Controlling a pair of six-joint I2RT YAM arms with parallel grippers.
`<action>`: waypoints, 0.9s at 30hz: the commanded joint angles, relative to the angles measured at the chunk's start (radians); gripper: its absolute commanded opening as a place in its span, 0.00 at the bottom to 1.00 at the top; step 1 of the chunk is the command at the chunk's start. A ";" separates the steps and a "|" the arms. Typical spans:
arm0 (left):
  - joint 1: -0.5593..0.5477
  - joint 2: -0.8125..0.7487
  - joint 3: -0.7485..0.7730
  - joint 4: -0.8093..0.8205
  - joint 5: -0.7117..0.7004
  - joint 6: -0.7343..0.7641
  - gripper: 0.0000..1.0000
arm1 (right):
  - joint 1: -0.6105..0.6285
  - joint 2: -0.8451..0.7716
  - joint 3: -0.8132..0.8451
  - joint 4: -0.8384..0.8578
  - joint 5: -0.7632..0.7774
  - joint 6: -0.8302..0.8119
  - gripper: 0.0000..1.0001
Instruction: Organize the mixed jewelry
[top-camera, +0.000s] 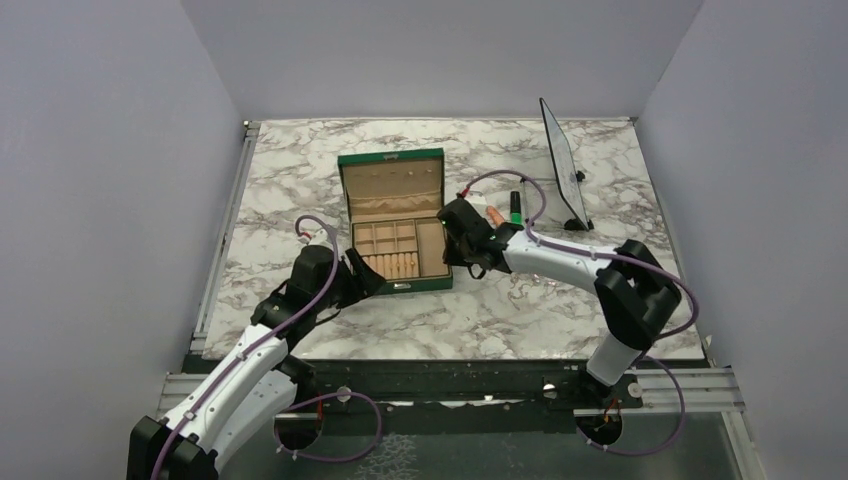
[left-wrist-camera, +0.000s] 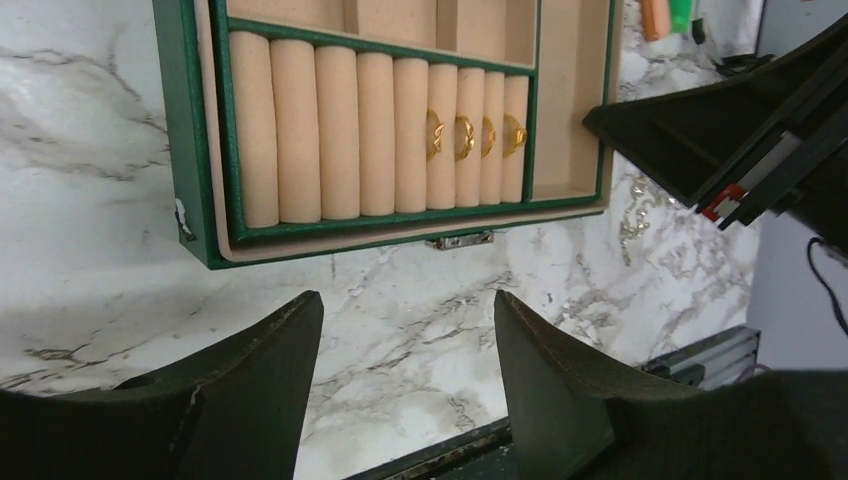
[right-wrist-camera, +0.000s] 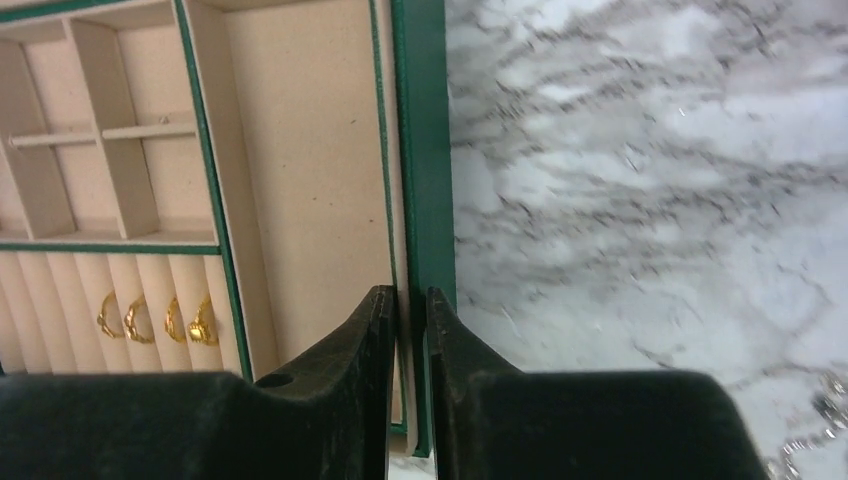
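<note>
The green box (top-camera: 391, 158) stands open mid-table, its beige tray facing up. Several gold rings (left-wrist-camera: 465, 135) sit in the ring rolls; they also show in the right wrist view (right-wrist-camera: 150, 318). The thin silvery chain (left-wrist-camera: 640, 200) lies on the marble just right of the box's front corner, and shows in the right wrist view (right-wrist-camera: 825, 425). My left gripper (left-wrist-camera: 408, 305) is open and empty over bare marble in front of the box (left-wrist-camera: 190, 150). My right gripper (right-wrist-camera: 410, 295) is closed on the box's right wall (right-wrist-camera: 425, 150), one finger inside and one outside.
An orange cylinder (top-camera: 494, 216) and a green-and-black marker (top-camera: 516, 207) lie right of the box, behind my right gripper (top-camera: 452, 240). A dark-edged upright panel on a stand (top-camera: 562, 160) is at the back right. My left gripper (top-camera: 372, 283) is near the table's front edge.
</note>
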 joint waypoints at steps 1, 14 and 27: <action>0.005 -0.002 -0.002 0.089 0.122 0.021 0.67 | -0.007 -0.121 -0.114 -0.094 -0.038 -0.009 0.24; 0.005 0.001 0.060 0.113 0.168 0.053 0.82 | -0.075 -0.510 -0.256 -0.372 0.258 0.178 0.47; 0.005 0.086 0.070 0.156 0.194 0.078 0.84 | -0.314 -0.661 -0.476 -0.423 0.261 0.474 0.45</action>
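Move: At the right fingertips is the jewelry box's right rim, already pinched nearer its front corner. The silver necklace lies on the table about 18 cm to the right and 6 cm back, 5 cm lower. The silver bangle is beside it, roughly 24 cm right and 1 cm back of the hand, while the orange pen lies some 11 cm right and 10 cm ahead. From the left hand, the necklace is about 32 cm right and 2 cm back. Finishing its drag on the box rim with a short level pull to the right and back, the right hand opens to about half, comes free and arcs up some 7 cm. It then swings right and sinks towards the necklace, some 20 cm right and 8 cm back overall, turning almost 40 degrees clockwise. The left hand, by the box's front, drifts 3 cm right and rises slightly, its fingers opening wider. ##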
